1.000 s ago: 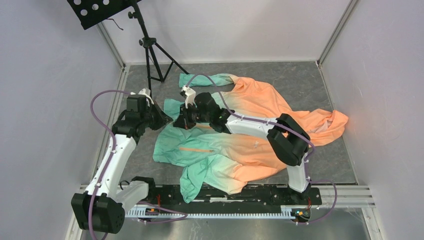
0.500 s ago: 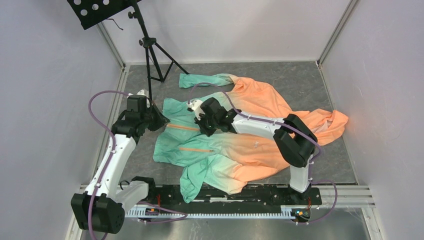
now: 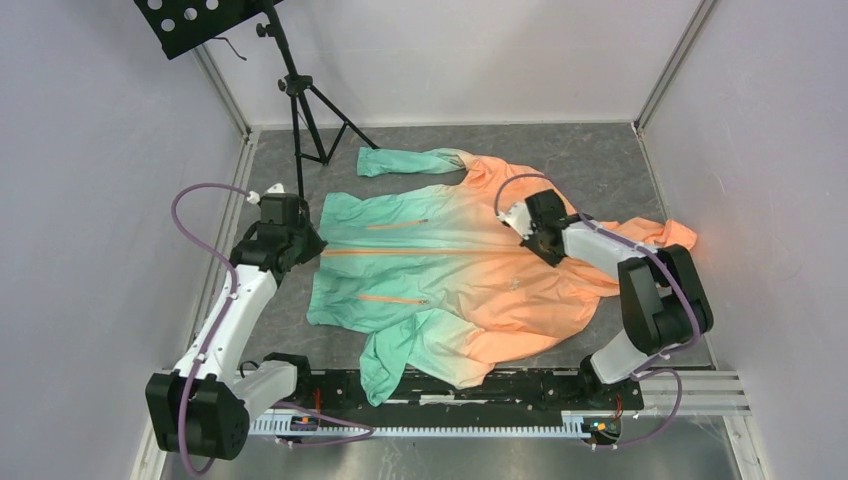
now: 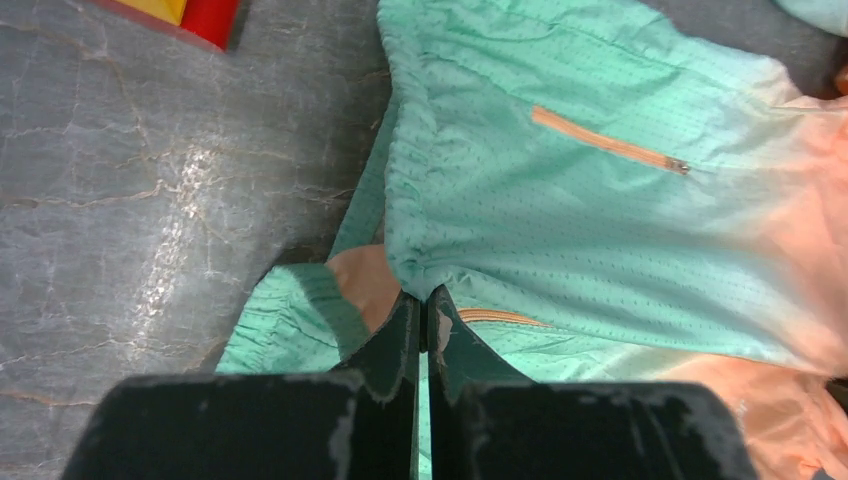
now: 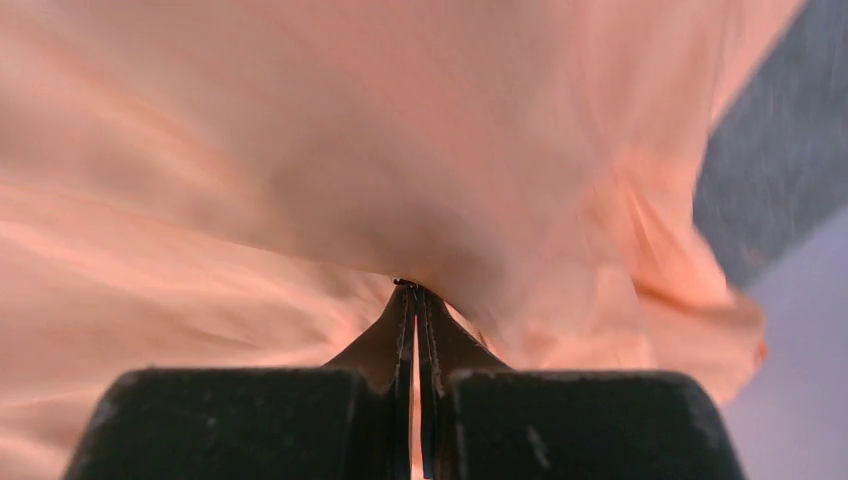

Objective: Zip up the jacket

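The jacket (image 3: 440,270) lies flat on the grey table, mint green at the left and peach at the right. Its two front panels meet along an orange front zipper (image 3: 420,251). My left gripper (image 3: 305,245) is shut on the mint hem at the zipper's left end; the left wrist view shows the gripper (image 4: 424,300) pinching gathered fabric (image 4: 560,220) below a pocket zip (image 4: 605,143). My right gripper (image 3: 540,243) is at the peach end of the zipper line. In the right wrist view it (image 5: 412,290) is shut on peach cloth (image 5: 300,150), and what sits at its tip is hidden.
A black tripod (image 3: 300,100) with a perforated plate (image 3: 190,20) stands at the back left. Grey walls close in the table on three sides. The arms' base rail (image 3: 450,385) runs along the near edge. A red and yellow object (image 4: 200,15) lies left of the jacket.
My right gripper has travelled right along the zipper line, from the mint part to the peach part, and the front panels have closed together behind it. My left gripper has held its place.
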Robot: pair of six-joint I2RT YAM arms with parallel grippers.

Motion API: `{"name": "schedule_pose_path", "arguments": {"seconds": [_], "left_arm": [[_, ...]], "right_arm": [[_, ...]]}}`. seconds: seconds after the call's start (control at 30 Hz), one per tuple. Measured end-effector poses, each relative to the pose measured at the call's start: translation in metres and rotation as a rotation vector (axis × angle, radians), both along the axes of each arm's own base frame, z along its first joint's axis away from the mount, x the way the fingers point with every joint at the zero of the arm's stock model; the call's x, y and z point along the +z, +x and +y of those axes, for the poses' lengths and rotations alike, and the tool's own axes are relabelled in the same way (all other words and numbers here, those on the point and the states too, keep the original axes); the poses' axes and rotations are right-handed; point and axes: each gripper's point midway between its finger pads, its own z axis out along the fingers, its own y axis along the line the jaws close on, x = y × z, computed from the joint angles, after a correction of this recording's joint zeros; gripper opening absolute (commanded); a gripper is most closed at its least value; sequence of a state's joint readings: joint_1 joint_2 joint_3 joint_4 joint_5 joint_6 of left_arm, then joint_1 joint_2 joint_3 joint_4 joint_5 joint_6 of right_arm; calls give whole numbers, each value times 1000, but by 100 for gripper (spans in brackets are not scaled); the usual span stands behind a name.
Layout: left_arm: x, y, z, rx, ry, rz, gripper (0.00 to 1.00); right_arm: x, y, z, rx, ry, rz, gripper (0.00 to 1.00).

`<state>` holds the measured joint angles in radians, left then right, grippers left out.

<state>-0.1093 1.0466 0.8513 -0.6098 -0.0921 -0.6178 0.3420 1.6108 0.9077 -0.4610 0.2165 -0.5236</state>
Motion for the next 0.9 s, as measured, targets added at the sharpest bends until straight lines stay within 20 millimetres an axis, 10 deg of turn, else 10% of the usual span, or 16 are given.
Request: {"name": "schedule_pose_path", "arguments": {"seconds": [0.33, 0.57, 0.6, 0.7, 0.87, 0.9], "left_arm": [[-9, -5, -9, -23, 90, 5, 2], [-8, -5, -16, -40, 93, -4, 2], [-8, -5, -8, -10, 115, -4, 2], [-8, -2, 6, 43, 144, -9, 3], [-8, -2, 5, 25, 151, -6, 98], [-8, -2, 5, 20, 151, -5, 100]], "right_arm": [[10, -21, -150, -280, -360, -42, 0], [30, -11, -187, -395, -473, -166, 0], [35, -13, -197, -433, -494, -167, 4], [50, -11, -215, -531, -530, -188, 63], [70, 12, -171, -555, -410, -296, 98], [77, 18, -154, -548, -348, -334, 98]]}}
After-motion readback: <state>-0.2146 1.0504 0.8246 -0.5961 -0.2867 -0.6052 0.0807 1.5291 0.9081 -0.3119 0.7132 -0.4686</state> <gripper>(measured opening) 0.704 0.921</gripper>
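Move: The collar end of the jacket's zip, where the slider is being drawn, lies about 10 cm to the right of the right hand and level with it fore and aft, a centimetre or so lower. The hood's middle is some 22 cm to the right and 3 cm farther out. The left hand already pinches the hem end of the zip, raised off the table; the upper pocket zip is about 15 cm to its right, 6 cm ahead and 9 cm lower. The zip slider, still gripped by the right fingers, is drawn quickly along the zip towards the collar. The right hand sweeps about 21 cm right, turning some 30 degrees clockwise and rising towards the end, then opens wide and lifts away, swinging back left and slightly forward. The left hand keeps the hem pinned nearly in place, gives about 2 cm to the right and comes back, then opens to let go. ##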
